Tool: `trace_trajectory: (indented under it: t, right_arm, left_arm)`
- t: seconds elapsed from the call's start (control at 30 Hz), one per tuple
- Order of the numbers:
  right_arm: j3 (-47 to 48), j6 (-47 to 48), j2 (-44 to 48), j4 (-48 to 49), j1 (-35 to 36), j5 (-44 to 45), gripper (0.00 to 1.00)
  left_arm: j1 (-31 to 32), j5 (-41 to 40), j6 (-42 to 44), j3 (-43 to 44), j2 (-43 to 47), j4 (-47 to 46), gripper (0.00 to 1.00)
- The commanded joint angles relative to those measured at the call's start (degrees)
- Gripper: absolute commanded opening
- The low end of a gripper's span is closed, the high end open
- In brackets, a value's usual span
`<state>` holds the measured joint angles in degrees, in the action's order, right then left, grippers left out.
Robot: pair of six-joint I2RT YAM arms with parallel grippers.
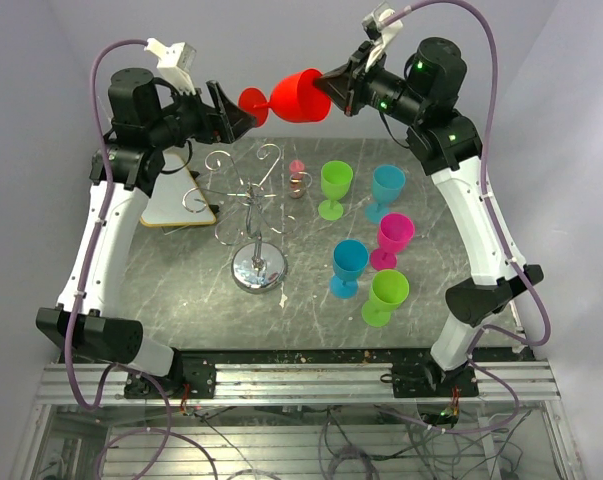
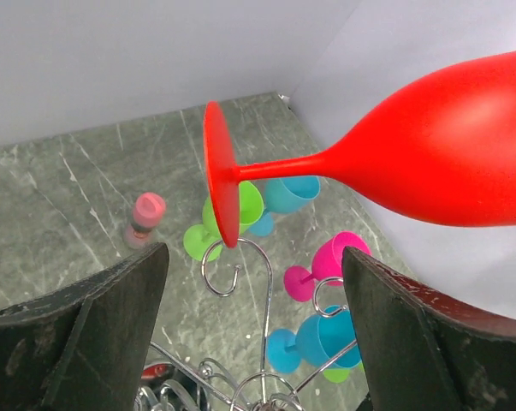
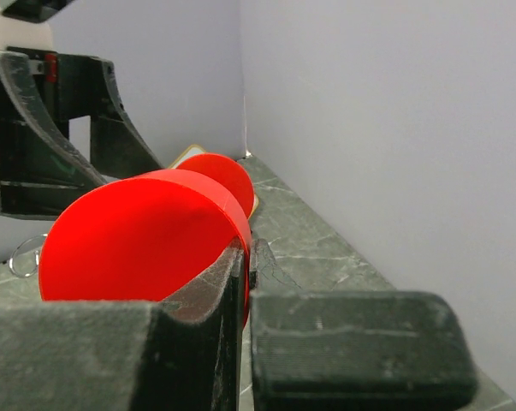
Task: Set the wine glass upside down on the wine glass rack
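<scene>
The red wine glass (image 1: pixel 299 96) hangs on its side high above the back of the table, foot pointing left. My right gripper (image 1: pixel 333 88) is shut on its rim; in the right wrist view the fingers (image 3: pixel 215 291) pinch the bowl wall (image 3: pixel 138 240). My left gripper (image 1: pixel 236 112) stands open facing the foot. In the left wrist view the red wine glass (image 2: pixel 446 154) has its foot just ahead of the left gripper (image 2: pixel 255 254), touching neither finger. The wine glass rack (image 1: pixel 251 195), a silver wire stand on a round chrome base, stands below; its hooks (image 2: pixel 268 291) show between the fingers.
Right of the rack stand several coloured glasses: green (image 1: pixel 335 185), teal (image 1: pixel 387 185), pink (image 1: pixel 393 238), blue (image 1: pixel 349 265), green (image 1: pixel 386 295). A small pink bottle (image 1: pixel 297 178) sits behind the rack. A white board (image 1: pixel 181 205) lies at the left. Walls close the back and sides.
</scene>
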<state>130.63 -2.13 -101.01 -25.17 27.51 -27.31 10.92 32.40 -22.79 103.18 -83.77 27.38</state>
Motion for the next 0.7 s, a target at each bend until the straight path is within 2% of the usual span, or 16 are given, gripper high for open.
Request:
trace_trajectory:
  t: [0.0,0.13,0.53,0.67]
  right_arm:
    - [0.4,-0.9,2.6,0.3,0.2,-2.5,0.00]
    - [-0.7,-1.4,4.0,0.3,0.1,-3.6,0.00]
    - [-1.9,-2.2,5.1,1.5,-0.2,-7.3,0.00]
    - [-2.4,-2.0,5.5,1.7,-0.1,-6.8,0.00]
  left_arm:
    - [-1.0,1.2,-4.5,-1.8,1.8,-4.7,0.91]
    - [-1.5,3.0,-5.7,-3.3,2.4,-6.7,0.84]
    - [-1.9,8.1,-8.8,-7.1,4.5,-12.6,0.48]
    - [-1.9,8.4,-9.5,-7.8,4.5,-13.2,0.30]
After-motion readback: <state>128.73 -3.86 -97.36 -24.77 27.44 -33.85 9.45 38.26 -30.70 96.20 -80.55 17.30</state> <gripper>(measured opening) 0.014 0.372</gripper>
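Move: The foot of the red wine glass hangs about 4 cm ahead of the open left gripper, 1 cm to its right and 2 cm above. The wine glass rack's hub is roughly 13 cm below that hand, 1 cm ahead and 1 cm right; a green glass stands some 17 cm ahead, 16 cm right and 28 cm below. From the right gripper, gripping the glass's rim, the left finger gap lies about 12 cm left, 1 cm ahead and 5 cm lower. Keep the right gripper shut on the red glass's rim and draw it back about 4 cm, rising some 2 cm and turning slightly counter-clockwise, to bring the foot into the left finger gap. Dip the left hand a touch, then ease it back and up by a good centimetre, rolling it slightly, while closing its fingers by more than half around the foot. ##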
